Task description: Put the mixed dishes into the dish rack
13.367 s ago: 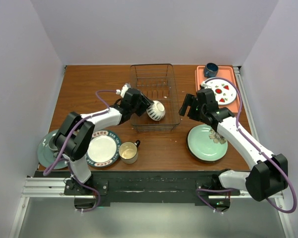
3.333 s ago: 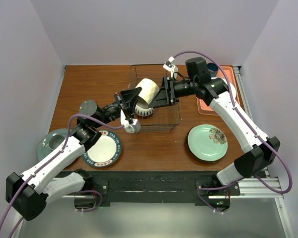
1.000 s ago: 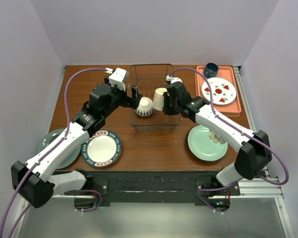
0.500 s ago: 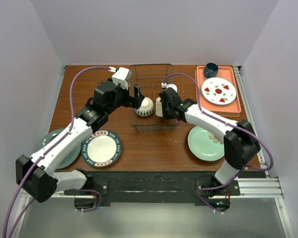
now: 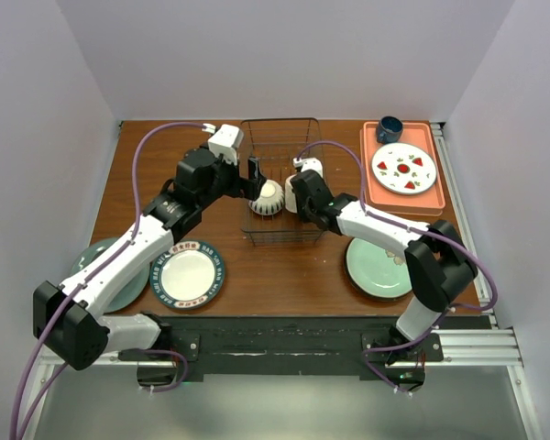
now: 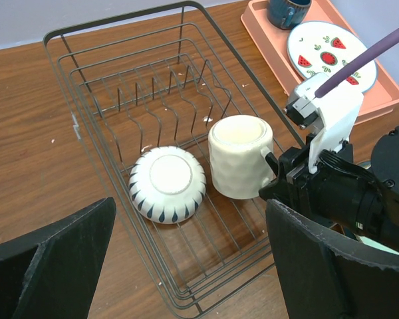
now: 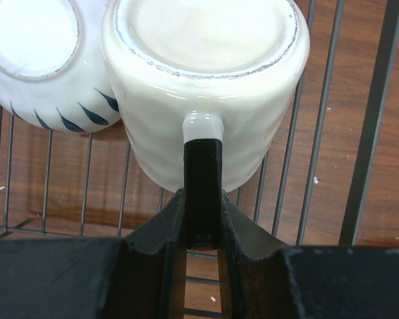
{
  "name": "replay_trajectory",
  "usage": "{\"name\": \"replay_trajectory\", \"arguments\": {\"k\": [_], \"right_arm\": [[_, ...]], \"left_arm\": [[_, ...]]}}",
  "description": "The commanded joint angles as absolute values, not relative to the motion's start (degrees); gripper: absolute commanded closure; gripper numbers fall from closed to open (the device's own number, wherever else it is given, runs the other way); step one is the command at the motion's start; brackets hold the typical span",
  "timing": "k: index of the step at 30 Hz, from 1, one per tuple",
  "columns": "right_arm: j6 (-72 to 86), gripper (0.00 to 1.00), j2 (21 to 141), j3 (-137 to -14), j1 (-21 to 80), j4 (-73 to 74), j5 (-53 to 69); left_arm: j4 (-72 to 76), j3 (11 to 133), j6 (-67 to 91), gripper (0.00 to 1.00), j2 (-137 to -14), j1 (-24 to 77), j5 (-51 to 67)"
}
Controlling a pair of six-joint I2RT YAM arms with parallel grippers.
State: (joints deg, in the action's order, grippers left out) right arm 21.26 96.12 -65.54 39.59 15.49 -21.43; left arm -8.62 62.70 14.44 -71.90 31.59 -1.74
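The dish rack point(image 5: 280, 120) stands at the table's back middle. An upside-down striped bowl point(image 5: 267, 196) lies inside it. The cream mug point(image 5: 292, 196) sits upside down beside the bowl, touching it point(image 7: 40, 60). My right gripper point(image 7: 203, 226) is shut on the mug's dark handle point(image 7: 203, 179). My left gripper point(image 6: 193, 266) hangs open over the rack's left side, above the bowl point(image 6: 167, 183), holding nothing. On the table lie a blue-rimmed white plate point(image 5: 188, 272) at front left and a pale green flower plate point(image 5: 376, 266) at front right.
A green plate point(image 5: 92, 270) lies at the far left front. An orange tray point(image 5: 371, 183) at the back right carries a blue cup point(image 5: 390, 128) and a watermelon plate point(image 5: 403, 168). Upright prongs point(image 6: 166, 100) fill the rack's far half.
My right gripper has carried the mug left and down inside the rack until it sits against the bowl. My left gripper has shifted slightly left over the rack, still open.
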Motion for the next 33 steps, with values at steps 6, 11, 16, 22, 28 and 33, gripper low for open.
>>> {"name": "replay_trajectory", "arguments": {"k": [6, 11, 16, 22, 28, 33], "right_arm": [[21.18, 1.00, 99.14, -64.78, 40.08, 13.80, -24.79], [21.36, 0.77, 97.21, -63.11, 40.08, 15.29, -24.17], [21.53, 0.74, 96.24, -62.75, 40.17, 17.40, -24.26], [21.97, 0.48, 95.01, -63.02, 40.08, 19.77, -22.50], [23.11, 0.27, 91.68, -64.33, 40.17, 22.05, -20.39], [24.08, 0.10, 88.60, -68.28, 40.08, 25.04, -19.51]], "left_arm": [[-6.15, 63.54, 15.38, 0.00, -72.42, 31.03, -1.76], [-5.89, 63.46, 15.21, 0.00, -72.68, 31.03, -1.93], [-5.71, 63.46, 15.12, 0.00, -72.77, 30.76, -2.28], [-6.06, 63.81, 16.34, 0.00, -72.95, 30.50, -2.55], [-7.91, 64.68, 18.81, 0.00, -73.74, 30.24, -3.07], [-11.76, 67.23, 21.97, 0.00, -75.23, 30.23, -5.97]]}}
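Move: The right hand still grips the upside-down mug by its handle, the body just ahead of the fingers. Its place on the rack floor lies about 4 cm ahead, 1 cm left and some 8 cm below this hand. The bowl sits about 5 cm ahead, 9 cm left and 5 cm below; the rack's right rim runs 6 cm to the right, 4 cm ahead and 2 cm below. From the left hand the mug's place is about 6 cm ahead, 8 cm right and 24 cm below. Down by nearly 4 cm goes the right hand, lowering the mug by its handle onto the rack floor beside the bowl, first a touch forward, then drawing back and slightly right. Near the bottom the fingers spread wide and let go of the handle, and the hand rises some 3.5 cm, still easing back towards the robot. ##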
